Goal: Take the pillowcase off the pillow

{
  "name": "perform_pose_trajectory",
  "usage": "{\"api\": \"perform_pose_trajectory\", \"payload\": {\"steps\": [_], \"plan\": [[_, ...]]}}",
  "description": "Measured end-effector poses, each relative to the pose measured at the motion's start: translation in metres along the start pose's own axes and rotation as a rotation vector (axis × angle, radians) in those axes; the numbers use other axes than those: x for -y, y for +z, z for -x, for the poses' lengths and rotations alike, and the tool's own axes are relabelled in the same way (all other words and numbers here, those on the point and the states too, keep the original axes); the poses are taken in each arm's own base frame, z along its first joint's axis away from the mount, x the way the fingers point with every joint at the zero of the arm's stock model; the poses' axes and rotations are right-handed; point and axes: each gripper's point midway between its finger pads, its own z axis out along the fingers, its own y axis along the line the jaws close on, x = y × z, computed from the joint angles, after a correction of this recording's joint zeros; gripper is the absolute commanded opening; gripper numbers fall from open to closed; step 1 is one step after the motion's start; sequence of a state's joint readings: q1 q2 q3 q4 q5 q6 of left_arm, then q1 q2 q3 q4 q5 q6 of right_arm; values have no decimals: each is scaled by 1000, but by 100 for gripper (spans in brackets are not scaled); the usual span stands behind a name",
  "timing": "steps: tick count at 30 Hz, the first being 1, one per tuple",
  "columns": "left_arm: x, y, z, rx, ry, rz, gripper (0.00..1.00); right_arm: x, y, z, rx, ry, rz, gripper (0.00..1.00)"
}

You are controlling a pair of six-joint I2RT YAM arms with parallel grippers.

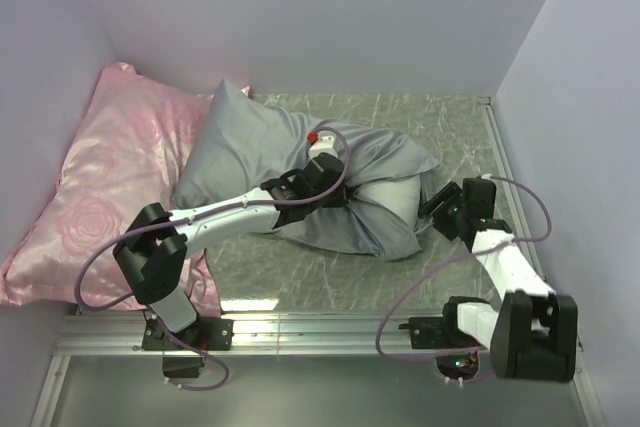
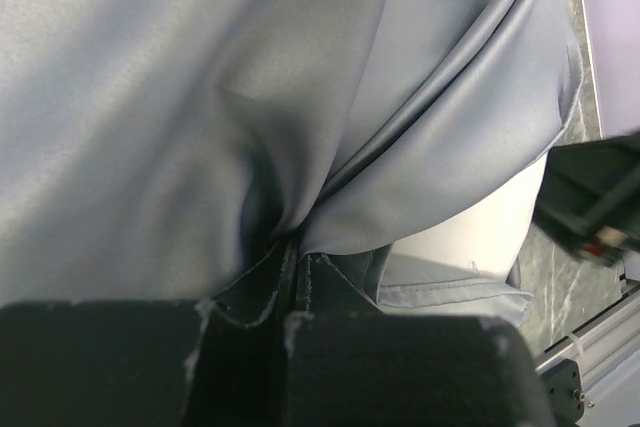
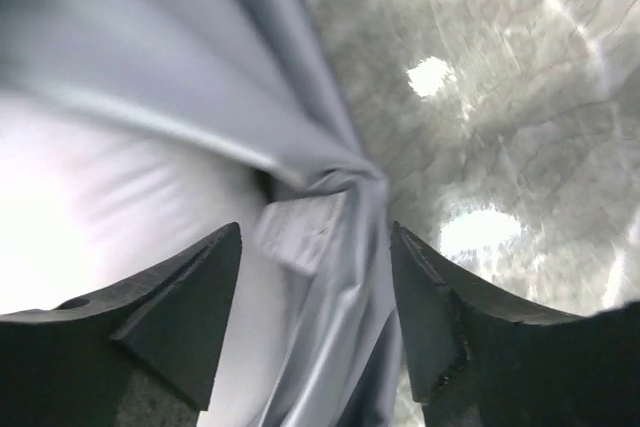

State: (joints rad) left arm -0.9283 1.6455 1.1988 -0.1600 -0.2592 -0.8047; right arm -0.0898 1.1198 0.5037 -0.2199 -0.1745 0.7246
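The grey-blue satin pillowcase [image 1: 250, 152] lies wrinkled across the middle of the table, still over most of the pillow. The white pillow [image 1: 388, 197] bulges out of its open right end. My left gripper [image 1: 322, 177] sits on top of the case and is shut, with a fold of the pillowcase [image 2: 200, 97] pinched between its jaws [image 2: 297, 259]. The pillow [image 2: 480, 232] shows below that fold. My right gripper [image 1: 438, 209] is at the case's right edge, open. A bunched hem of the pillowcase [image 3: 340, 237] hangs loose between its fingers [image 3: 315, 247], with the pillow [image 3: 100, 207] to the left.
A pink rose-patterned pillow [image 1: 110, 177] fills the far left, partly under the grey case. The marble tabletop [image 1: 450, 127] shows at the back right. Walls close in on three sides. An aluminium rail [image 1: 300, 332] runs along the near edge.
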Motion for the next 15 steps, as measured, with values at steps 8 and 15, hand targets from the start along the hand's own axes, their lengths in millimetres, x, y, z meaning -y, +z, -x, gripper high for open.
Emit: {"api": "perform_pose_trajectory", "payload": {"steps": [8, 15], "plan": [[0, 0, 0, 0, 12, -1, 1, -27, -54, 26, 158, -57, 109, 78], [0, 0, -1, -3, 27, -5, 1, -77, -69, 0, 100, -207, 328, 95]]}}
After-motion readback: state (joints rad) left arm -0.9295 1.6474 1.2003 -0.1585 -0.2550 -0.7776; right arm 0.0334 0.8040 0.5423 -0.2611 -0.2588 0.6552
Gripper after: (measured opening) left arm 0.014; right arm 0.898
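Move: The pillow's bared white end has its middle roughly 10 cm left of the right hand, straight across and about level in height. The pillowcase's near right corner lies some 9 cm back and 6 cm left of that hand; its far right corner is around 9 cm ahead, straight out. From the left hand, still pinching the bunched case, the bared end lies about 9 cm right, 1 cm back and 9 cm lower. Right hand rises about 9 cm, then swings 5 cm left over the bared pillow, opening wider; left keeps its pinch. ##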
